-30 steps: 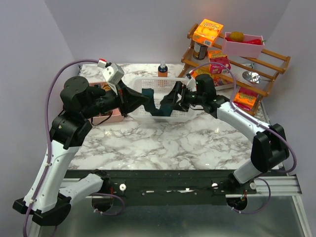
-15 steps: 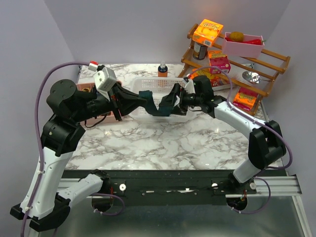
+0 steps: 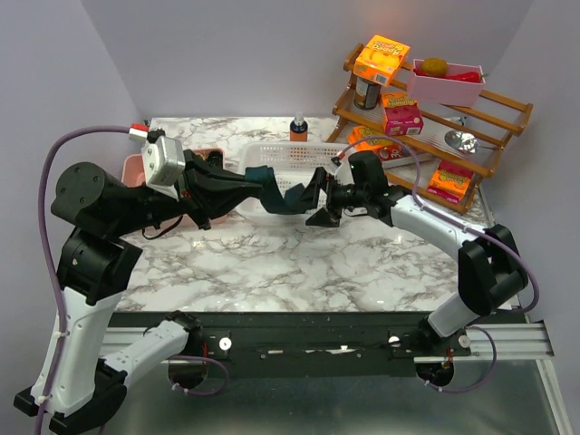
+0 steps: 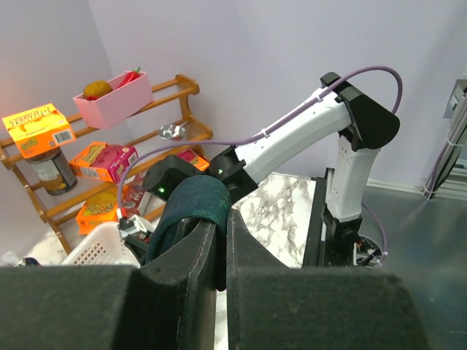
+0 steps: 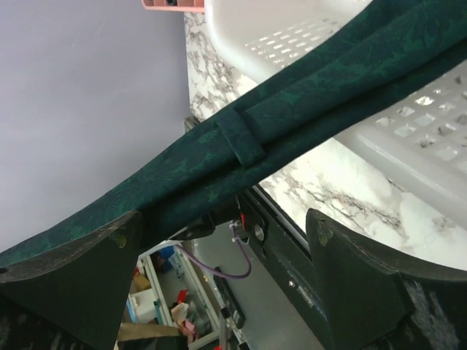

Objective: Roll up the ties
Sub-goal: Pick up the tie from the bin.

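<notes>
The dark teal tie (image 3: 276, 192) hangs in the air in front of the white basket (image 3: 292, 154), stretched between my two grippers. My left gripper (image 3: 255, 182) is shut on one end; in the left wrist view the fabric (image 4: 191, 206) bulges out over the tips of the left gripper (image 4: 221, 219). My right gripper (image 3: 316, 196) stands wide open just right of the tie's other end. In the right wrist view the tie (image 5: 292, 102) crosses above the right gripper (image 5: 219, 233) and lies over the left finger (image 5: 73, 277); the basket (image 5: 408, 146) is behind it.
A wooden rack (image 3: 471, 113) with snack boxes, a jar and a pink bin stands at the back right. A small orange bottle (image 3: 298, 127) with a dark cap is behind the basket. A pink tray (image 3: 134, 169) sits at the left, partly hidden by the left arm.
My left arm has risen, pulling its end of the tie up. The right gripper has followed leftward and forward, still open.
</notes>
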You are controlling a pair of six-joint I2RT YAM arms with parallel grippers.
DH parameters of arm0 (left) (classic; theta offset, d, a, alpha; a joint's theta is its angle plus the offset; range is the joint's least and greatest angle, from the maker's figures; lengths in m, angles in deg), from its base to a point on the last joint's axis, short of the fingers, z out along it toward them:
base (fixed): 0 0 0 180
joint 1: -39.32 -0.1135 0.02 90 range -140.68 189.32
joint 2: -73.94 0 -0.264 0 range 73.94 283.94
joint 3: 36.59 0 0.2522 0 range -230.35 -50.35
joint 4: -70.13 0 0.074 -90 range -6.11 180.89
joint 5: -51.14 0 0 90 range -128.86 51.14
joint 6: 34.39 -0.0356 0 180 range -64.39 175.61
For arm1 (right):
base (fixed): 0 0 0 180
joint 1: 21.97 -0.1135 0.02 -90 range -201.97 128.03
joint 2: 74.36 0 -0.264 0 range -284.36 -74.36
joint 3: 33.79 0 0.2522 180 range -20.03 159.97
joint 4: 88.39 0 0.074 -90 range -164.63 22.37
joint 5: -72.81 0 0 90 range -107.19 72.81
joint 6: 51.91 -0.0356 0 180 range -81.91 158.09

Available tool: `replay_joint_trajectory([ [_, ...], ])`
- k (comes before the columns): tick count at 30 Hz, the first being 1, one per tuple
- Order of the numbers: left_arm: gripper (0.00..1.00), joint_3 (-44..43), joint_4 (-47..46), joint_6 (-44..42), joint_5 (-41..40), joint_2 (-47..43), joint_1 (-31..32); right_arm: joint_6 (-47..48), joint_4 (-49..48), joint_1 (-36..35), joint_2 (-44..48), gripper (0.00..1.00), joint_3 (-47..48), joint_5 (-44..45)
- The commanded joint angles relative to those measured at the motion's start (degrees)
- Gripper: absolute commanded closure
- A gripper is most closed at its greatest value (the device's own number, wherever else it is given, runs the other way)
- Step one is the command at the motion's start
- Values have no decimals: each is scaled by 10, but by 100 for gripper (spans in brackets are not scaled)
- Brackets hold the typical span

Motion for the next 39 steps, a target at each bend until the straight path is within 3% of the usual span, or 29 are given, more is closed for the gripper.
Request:
replay_joint_trajectory([
  [1,100,20,-33,10,22,-18,3,-56,-25,-5,23,0,-36,-22],
  [20,100,70,-108,57,48,-51,3,-249,-209,-31,-64,0,-41,-13],
  [28,100,69,-157,95,95,-64,3,-285,-239,-44,-103,2,10,-20],
  [39,100,100,-186,124,100,-105,3,-328,-256,-90,-163,6,60,-19],
])
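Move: The tie hangs from the left fingers, slanting down and outward. From the right hand, the stretch it goes for lies about 9 cm left, 1 cm ahead, at its height. The white bin stands 12 cm ahead, 5 cm left and 17 cm below; the orange bottle 30 cm ahead, 5 cm left, 13 cm down. From the left hand, that stretch lies 14 cm ahead, 6 cm right, some 32 cm below. The open right hand reaches about 8 cm left towards the tie; the left, still gripping, draws back 6 cm. ##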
